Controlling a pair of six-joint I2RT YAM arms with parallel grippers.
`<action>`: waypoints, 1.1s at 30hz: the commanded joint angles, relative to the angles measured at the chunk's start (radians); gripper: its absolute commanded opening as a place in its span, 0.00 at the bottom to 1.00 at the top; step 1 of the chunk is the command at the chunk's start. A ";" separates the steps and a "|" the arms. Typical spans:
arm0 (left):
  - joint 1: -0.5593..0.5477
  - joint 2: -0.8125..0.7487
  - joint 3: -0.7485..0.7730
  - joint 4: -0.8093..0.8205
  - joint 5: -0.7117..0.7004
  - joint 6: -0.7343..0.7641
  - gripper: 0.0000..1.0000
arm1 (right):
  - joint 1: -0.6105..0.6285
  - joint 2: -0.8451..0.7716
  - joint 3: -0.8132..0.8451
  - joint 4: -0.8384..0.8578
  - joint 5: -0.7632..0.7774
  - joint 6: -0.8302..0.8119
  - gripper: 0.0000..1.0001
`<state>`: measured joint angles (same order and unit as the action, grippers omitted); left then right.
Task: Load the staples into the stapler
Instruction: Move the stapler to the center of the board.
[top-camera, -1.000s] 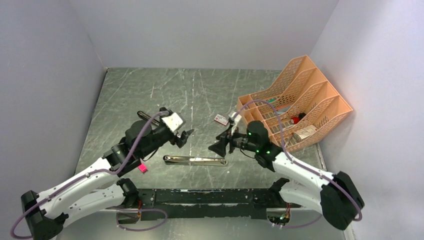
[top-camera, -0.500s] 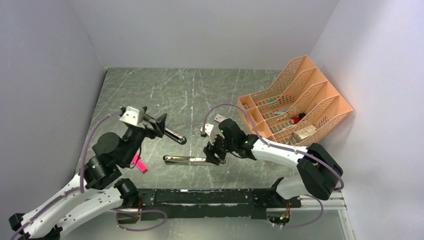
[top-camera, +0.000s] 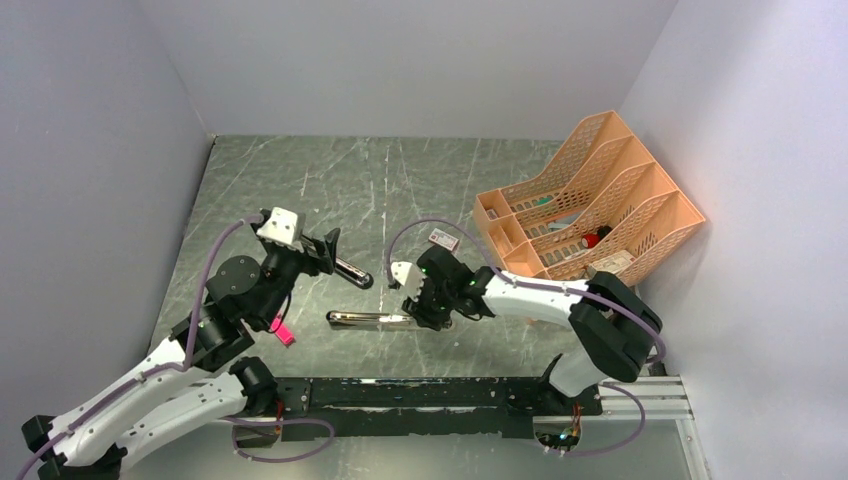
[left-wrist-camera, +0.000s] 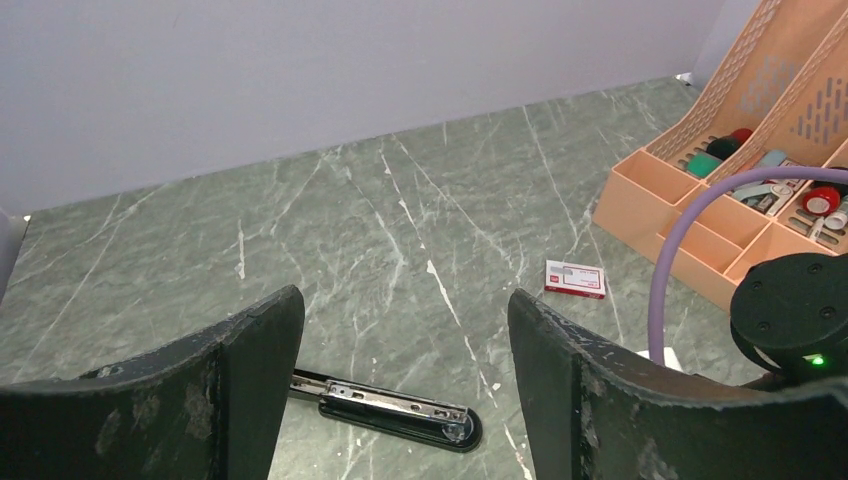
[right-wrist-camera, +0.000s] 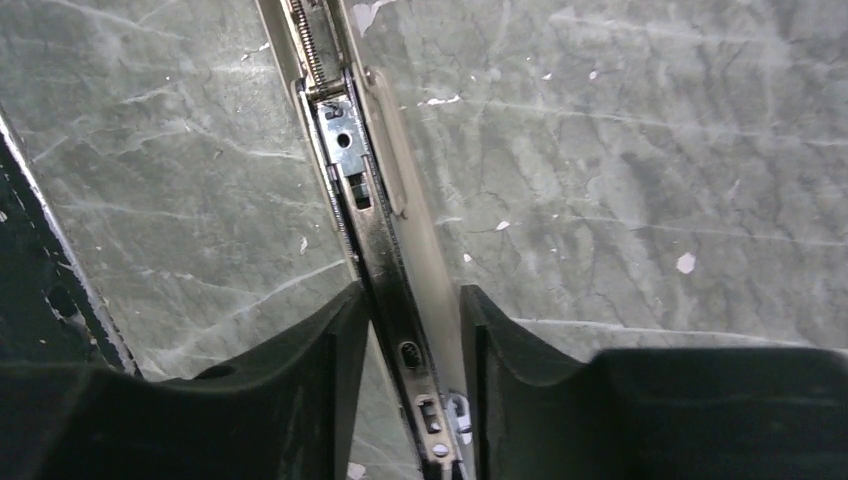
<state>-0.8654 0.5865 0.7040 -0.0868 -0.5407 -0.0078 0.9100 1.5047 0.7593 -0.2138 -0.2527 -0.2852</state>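
The stapler (top-camera: 348, 271) is black and glossy with a chrome rail; it lies on the green stone table and also shows in the left wrist view (left-wrist-camera: 385, 408). My left gripper (top-camera: 325, 247) hovers open above it (left-wrist-camera: 400, 310), touching nothing. The small red-and-white staples box (top-camera: 441, 238) lies closed further right (left-wrist-camera: 575, 279); no loose strip shows. My right gripper (top-camera: 425, 312) is down on the right end of a second, silver-grey stapler (top-camera: 375, 320). Its fingers (right-wrist-camera: 412, 300) press both sides of that stapler's spring rail (right-wrist-camera: 345, 150).
A pink plastic piece (top-camera: 282, 333) lies by the left arm. An orange mesh file rack (top-camera: 590, 210) with small items in it stands at the right, near the wall. The arms' black base rail (top-camera: 420, 392) runs along the near edge.
The left gripper rose and pulled back left, off the middle of the table. The right gripper turned, came down onto the silver-grey stapler's right end, and its jaws narrowed around it.
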 joint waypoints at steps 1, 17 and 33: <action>0.006 -0.014 0.011 0.004 -0.007 -0.001 0.78 | 0.010 0.020 0.030 -0.036 0.024 -0.019 0.38; 0.006 -0.014 0.018 -0.001 -0.004 -0.013 0.78 | 0.116 0.167 0.177 0.089 0.017 0.168 0.00; 0.009 -0.060 0.026 -0.022 -0.042 -0.055 0.75 | 0.207 0.448 0.508 0.181 0.280 0.311 0.00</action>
<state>-0.8642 0.5552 0.7097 -0.1104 -0.5575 -0.0483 1.1004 1.9144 1.1919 -0.0872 -0.0299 0.0040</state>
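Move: The open grey stapler already lies between the right hand's fingers near its right end, its middle about 6 cm to the left, level fore-aft and 1 cm lower. From this hand, the open black stapler's middle is roughly 15 cm ahead and 20 cm left, and the staple box some 18 cm ahead and 5 cm right, both slightly lower. From the left hand, the grey stapler's middle is about 14 cm right, 6 cm back and 29 cm down. Close the right gripper on the metal rail of the grey stapler, near its right end, until it pinches firm. Then, staying low, carry it about 14 cm left, easing some 3 cm forward over the last stretch towards the black stapler while turning the hand roughly 10 degrees clockwise. ##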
